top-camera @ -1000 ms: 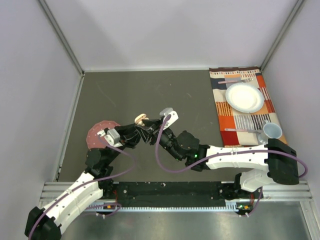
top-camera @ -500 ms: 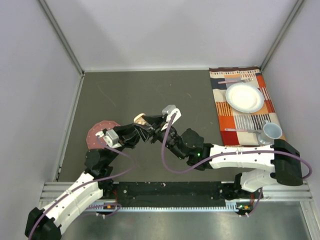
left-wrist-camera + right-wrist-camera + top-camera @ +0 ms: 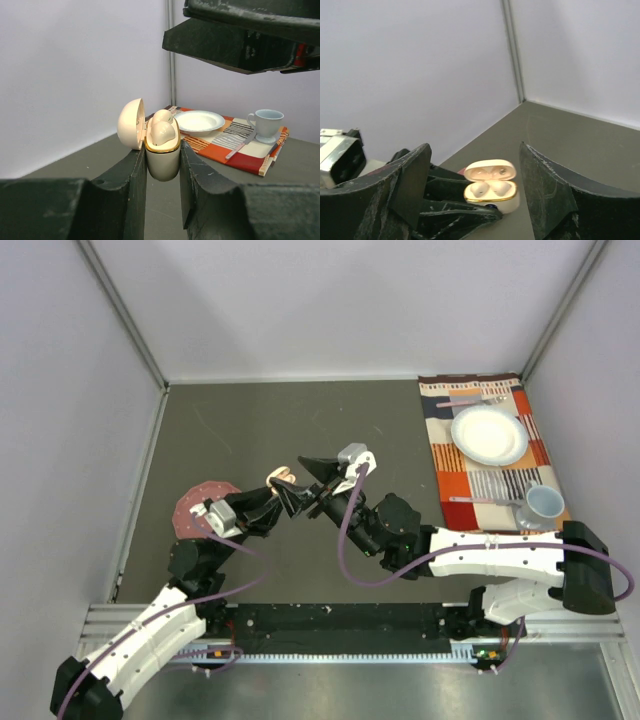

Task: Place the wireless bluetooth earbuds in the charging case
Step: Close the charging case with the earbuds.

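Note:
A pale peach charging case (image 3: 162,159) with a gold rim is held upright off the table, its lid (image 3: 131,123) swung open. My left gripper (image 3: 162,172) is shut on the case's lower body. Two peach earbuds (image 3: 491,188) sit side by side in the case (image 3: 495,195). From above, the case (image 3: 282,478) shows at the tip of the left gripper (image 3: 287,499). My right gripper (image 3: 309,485) is open just right of the case and holds nothing. In its wrist view the right gripper (image 3: 475,150) frames the case without touching it.
A striped orange placemat (image 3: 445,455) at the right carries a white plate (image 3: 489,434), a pale blue cup (image 3: 543,503) and cutlery. A reddish round disc (image 3: 190,502) lies under the left arm. Grey walls close in the left, back and right sides.
The right gripper has opened and risen. The left gripper has kept its hold on the case in nearly the same place.

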Available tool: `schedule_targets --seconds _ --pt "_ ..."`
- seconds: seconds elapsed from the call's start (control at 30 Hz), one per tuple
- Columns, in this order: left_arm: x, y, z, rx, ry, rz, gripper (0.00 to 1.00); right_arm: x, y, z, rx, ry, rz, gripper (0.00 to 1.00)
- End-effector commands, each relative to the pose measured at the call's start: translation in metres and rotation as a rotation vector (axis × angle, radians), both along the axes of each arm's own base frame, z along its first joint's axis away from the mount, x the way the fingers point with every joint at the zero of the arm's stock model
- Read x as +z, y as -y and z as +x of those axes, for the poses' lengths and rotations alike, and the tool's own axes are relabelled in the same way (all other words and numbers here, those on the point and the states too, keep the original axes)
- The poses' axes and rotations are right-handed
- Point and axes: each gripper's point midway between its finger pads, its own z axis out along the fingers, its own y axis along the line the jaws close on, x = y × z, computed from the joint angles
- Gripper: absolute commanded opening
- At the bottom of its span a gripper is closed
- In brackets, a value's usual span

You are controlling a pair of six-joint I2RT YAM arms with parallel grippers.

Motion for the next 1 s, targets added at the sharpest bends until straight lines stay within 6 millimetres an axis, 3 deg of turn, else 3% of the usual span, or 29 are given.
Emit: schedule_targets --seconds 0.0,0.03,0.07,0.1,0.13,0.2,0.23,0.33,0.37,0.43,0.47,0.53,0.57,0.6,0.67,0.8,0.87,0.97 --pt "0.027 -0.005 -0.006 0.012 0.079 -0.034 0.0 0.047 0.028 0.006 -0.1 -0.006 0.093 0.78" --pt "0.026 -0.004 -0.006 0.007 0.076 -0.031 0.0 0.041 0.032 0.011 -0.136 -0.031 0.069 0.83" --pt "0.029 -0.004 -0.008 -0.001 0.081 -0.03 0.0 0.048 0.036 0.014 -0.154 -0.043 0.073 0.86" --pt "0.029 -0.002 -0.008 -0.011 0.073 -0.03 0.0 0.048 0.039 0.017 -0.169 -0.06 0.063 0.87" --pt "0.029 -0.001 -0.009 -0.018 0.07 -0.031 0.0 0.034 0.042 0.025 -0.202 -0.103 0.002 0.88" --pt "0.03 0.0 -0.01 -0.031 0.064 -0.039 0.0 0.04 0.052 0.032 -0.224 -0.142 -0.003 0.9" --pt "0.033 0.0 -0.011 -0.035 0.071 -0.048 0.0 0.028 0.059 0.041 -0.244 -0.2 -0.027 0.9" --pt "0.04 0.002 -0.016 -0.067 0.081 -0.055 0.0 0.027 0.079 0.051 -0.233 -0.328 0.035 0.91" --pt "0.042 0.003 -0.018 -0.075 0.085 -0.056 0.0 0.009 0.101 0.069 -0.294 -0.391 -0.009 0.91" --pt "0.045 0.005 -0.021 -0.097 0.084 -0.059 0.0 0.005 0.124 0.076 -0.286 -0.508 0.077 0.91" --pt "0.044 0.005 -0.022 -0.104 0.082 -0.06 0.0 -0.01 0.146 0.092 -0.341 -0.551 0.088 0.91" --pt "0.043 0.006 -0.025 -0.12 0.078 -0.061 0.0 -0.006 0.168 0.093 -0.306 -0.606 0.202 0.91" --pt "0.043 0.006 -0.026 -0.123 0.078 -0.063 0.0 -0.02 0.177 0.098 -0.32 -0.637 0.214 0.91" --pt "0.044 0.006 -0.027 -0.127 0.077 -0.066 0.0 -0.017 0.197 0.11 -0.34 -0.647 0.261 0.92" --pt "0.04 0.01 -0.034 -0.165 0.09 -0.044 0.0 -0.015 0.211 0.121 -0.338 -0.676 0.311 0.94" --pt "0.035 0.024 -0.041 -0.246 0.094 0.03 0.0 -0.036 0.207 0.134 -0.278 -0.79 0.196 0.99" --pt "0.038 0.032 -0.049 -0.315 0.11 0.077 0.0 -0.076 0.204 0.135 -0.301 -0.902 0.093 0.99" --pt "0.027 0.048 -0.057 -0.429 0.09 0.172 0.0 -0.107 0.197 0.132 -0.272 -0.952 0.021 0.99"
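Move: Just below the right hand sits the open earbuds case, about 2 cm ahead, 3 cm left and some 7 cm down; the left hand already pinches it, its middle about 1 cm ahead, 1 cm right and 2 cm above that hand. On the table some 36 cm below the right hand, the pink mat lies about 9 cm ahead and 25 cm left, the dinner plate roughly 28 cm ahead and 47 cm right. Backing off from the open case, the right hand speeds up to the right and forward towards the dinner plate, some 22 cm right and 15 cm forward, spreading its fingers fully and tipping about 45 degrees down; late on it sinks about 6 cm. The left hand keeps its pinch on the case, easing back and right a few centimetres while turning about 15 degrees clockwise. ##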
